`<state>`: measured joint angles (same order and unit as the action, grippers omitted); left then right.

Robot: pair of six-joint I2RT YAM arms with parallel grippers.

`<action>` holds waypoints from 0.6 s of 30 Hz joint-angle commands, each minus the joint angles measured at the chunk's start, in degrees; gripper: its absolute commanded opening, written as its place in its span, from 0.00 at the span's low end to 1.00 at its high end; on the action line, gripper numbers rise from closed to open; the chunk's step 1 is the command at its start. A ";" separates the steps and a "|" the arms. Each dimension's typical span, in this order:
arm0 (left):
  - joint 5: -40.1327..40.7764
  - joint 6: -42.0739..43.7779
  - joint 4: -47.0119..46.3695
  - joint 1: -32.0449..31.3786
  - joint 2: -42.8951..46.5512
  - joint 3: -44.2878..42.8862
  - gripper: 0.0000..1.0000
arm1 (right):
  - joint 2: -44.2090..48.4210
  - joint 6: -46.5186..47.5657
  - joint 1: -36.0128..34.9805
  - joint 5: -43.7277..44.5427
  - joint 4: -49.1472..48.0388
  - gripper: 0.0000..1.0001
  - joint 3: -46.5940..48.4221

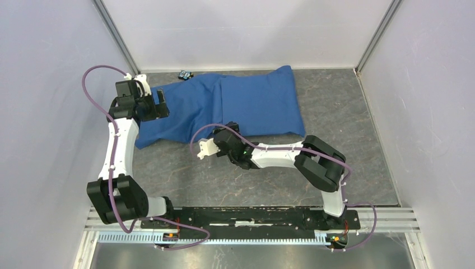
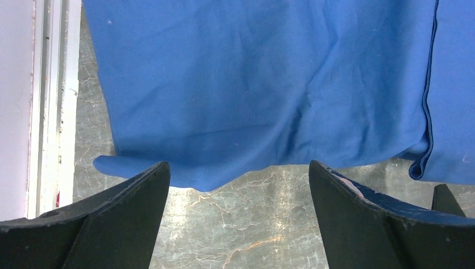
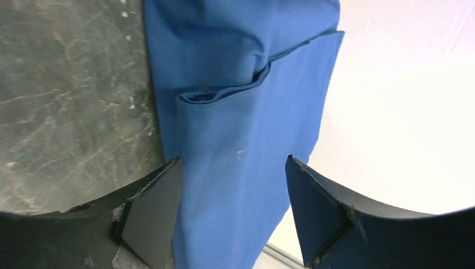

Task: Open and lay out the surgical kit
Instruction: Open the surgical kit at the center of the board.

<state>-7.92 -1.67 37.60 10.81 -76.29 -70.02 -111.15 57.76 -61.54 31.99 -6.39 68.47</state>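
Observation:
The blue cloth wrap [image 1: 235, 103] lies folded shut across the back of the grey marble table [image 1: 347, 112]. The tray, pan, instruments and packets are out of view. My left gripper [image 1: 161, 105] hovers at the cloth's left end. In the left wrist view it [image 2: 240, 168] is open and empty, with the cloth's edge [image 2: 252, 101] just beyond the fingertips. My right gripper [image 1: 231, 129] is at the cloth's near edge. In the right wrist view it [image 3: 232, 162] is open, with a folded flap of cloth [image 3: 241, 145] lying between its fingers.
A small block toy [image 1: 185, 74] sits at the back wall by the cloth's far left corner. White walls close in the table on three sides. A metal rail [image 1: 252, 216] carries both arm bases at the near edge.

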 commanded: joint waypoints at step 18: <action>-2.62 1.58 -0.78 0.26 0.49 -3.32 1.00 | 8.26 -10.29 5.95 2.88 0.04 0.00 10.44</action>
<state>-8.29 -1.67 37.63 10.81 -76.29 -70.39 -111.22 56.45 -59.59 36.07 -7.81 72.86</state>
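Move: The right hand is low over the surgical kit's folded blue drape. The front-left corner of its upper layer lies about 4 cm back and 4 cm left, some 2 cm lower. The opened-out left flap is centred roughly 18 cm left and 5 cm ahead, with the toy car about 17 cm left and 19 cm ahead. From the left hand, that corner is some 21 cm right, 8 cm back and 12 cm below. The right hand shuts its wide-open fingers almost completely over the kit's upper layer, just inside that layer's left edge, easing forward a centimetre or two at first. As the fingers near closure it climbs faster, ending about 4 cm higher and 2.5 cm farther forward with only a slight wrist turn of under 10 degrees; how much cloth, if any, is pinched can't be seen clearly. ##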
